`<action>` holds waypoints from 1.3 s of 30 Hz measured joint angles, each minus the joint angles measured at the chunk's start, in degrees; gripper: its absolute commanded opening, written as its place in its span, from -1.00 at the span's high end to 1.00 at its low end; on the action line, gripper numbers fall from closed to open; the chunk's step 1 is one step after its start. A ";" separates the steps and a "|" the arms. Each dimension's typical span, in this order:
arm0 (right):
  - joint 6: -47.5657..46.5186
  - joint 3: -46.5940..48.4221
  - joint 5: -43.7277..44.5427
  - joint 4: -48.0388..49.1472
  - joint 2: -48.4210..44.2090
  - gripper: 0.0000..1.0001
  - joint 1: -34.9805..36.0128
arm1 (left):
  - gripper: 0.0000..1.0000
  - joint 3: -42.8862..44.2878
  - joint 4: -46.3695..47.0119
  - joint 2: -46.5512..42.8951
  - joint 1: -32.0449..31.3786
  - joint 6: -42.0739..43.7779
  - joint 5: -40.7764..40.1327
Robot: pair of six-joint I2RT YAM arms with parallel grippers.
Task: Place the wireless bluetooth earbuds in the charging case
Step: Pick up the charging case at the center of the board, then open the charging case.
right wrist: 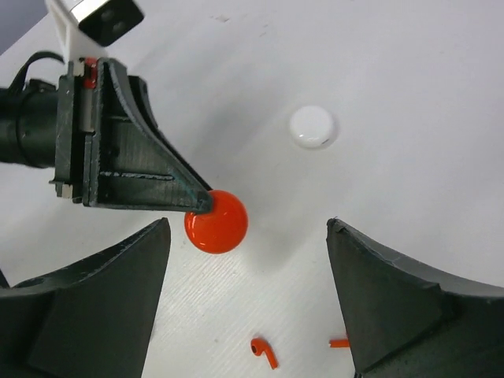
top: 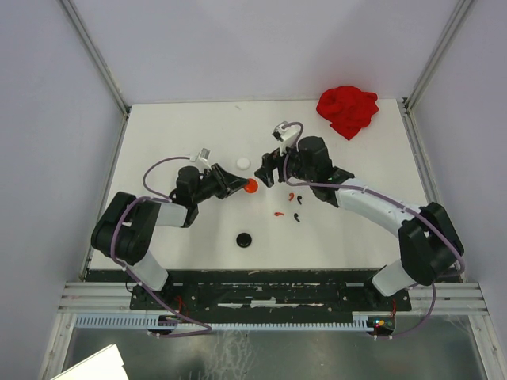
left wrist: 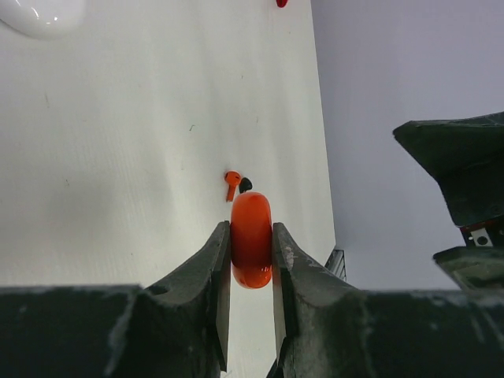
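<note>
A round red charging case (top: 250, 187) is held well above the white table, with my left gripper (left wrist: 252, 230) shut on its two flat sides (left wrist: 251, 236). My right gripper (right wrist: 249, 228) hovers open just to the right of it, the case (right wrist: 217, 222) sitting near its left finger without touching. Small red earbuds (top: 279, 213) and black earbuds (top: 297, 217) lie loose on the table just right of the case. One red earbud (right wrist: 264, 352) and the stem of another (right wrist: 339, 342) show below the open jaws. A red earbud (left wrist: 231, 183) and a black earbud (left wrist: 245, 184) lie beyond the held case.
A white disc (top: 242, 163) lies behind the case, and a black disc (top: 244, 239) in front, nearer the arm bases. A crumpled red cloth (top: 347, 109) sits at the back right corner. White walls enclose the table on three sides.
</note>
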 measured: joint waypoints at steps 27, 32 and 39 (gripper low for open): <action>6.16 2.47 14.32 -10.71 2.82 -0.78 -0.31 | 0.94 2.23 2.64 -4.07 -7.28 -7.69 -12.74; 6.60 2.34 14.32 -10.38 4.15 -0.78 -0.31 | 0.94 2.27 4.09 -4.07 -7.72 -8.70 -12.92; 6.58 1.66 15.47 -9.90 4.13 -0.75 -0.31 | 0.94 2.27 4.66 -4.07 -7.54 -9.25 -14.16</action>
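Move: Down on the board, about 16 cm below the right hand, lies the farther red earbud, some 6 cm to that hand's right and 3 cm ahead. The nearer red earbud is roughly 3 cm right and 2 cm back. The held red case sits about 6 cm left, 1 cm ahead and 7 cm below. From the left hand, which grips the case at its rim, the farther earbud is some 13 cm right, 2 cm ahead and 9 cm below. Swinging clear of the case, the empty right hand goes about 4 cm to its right and a little forward, rising slightly, then sinks to end some 5 cm lower towards the red earbuds, turning clockwise and tipping down, fingers kept wide open. Meanwhile the left hand keeps its pinch on the case, lifts it about 6 cm and carries it 3 cm right. ##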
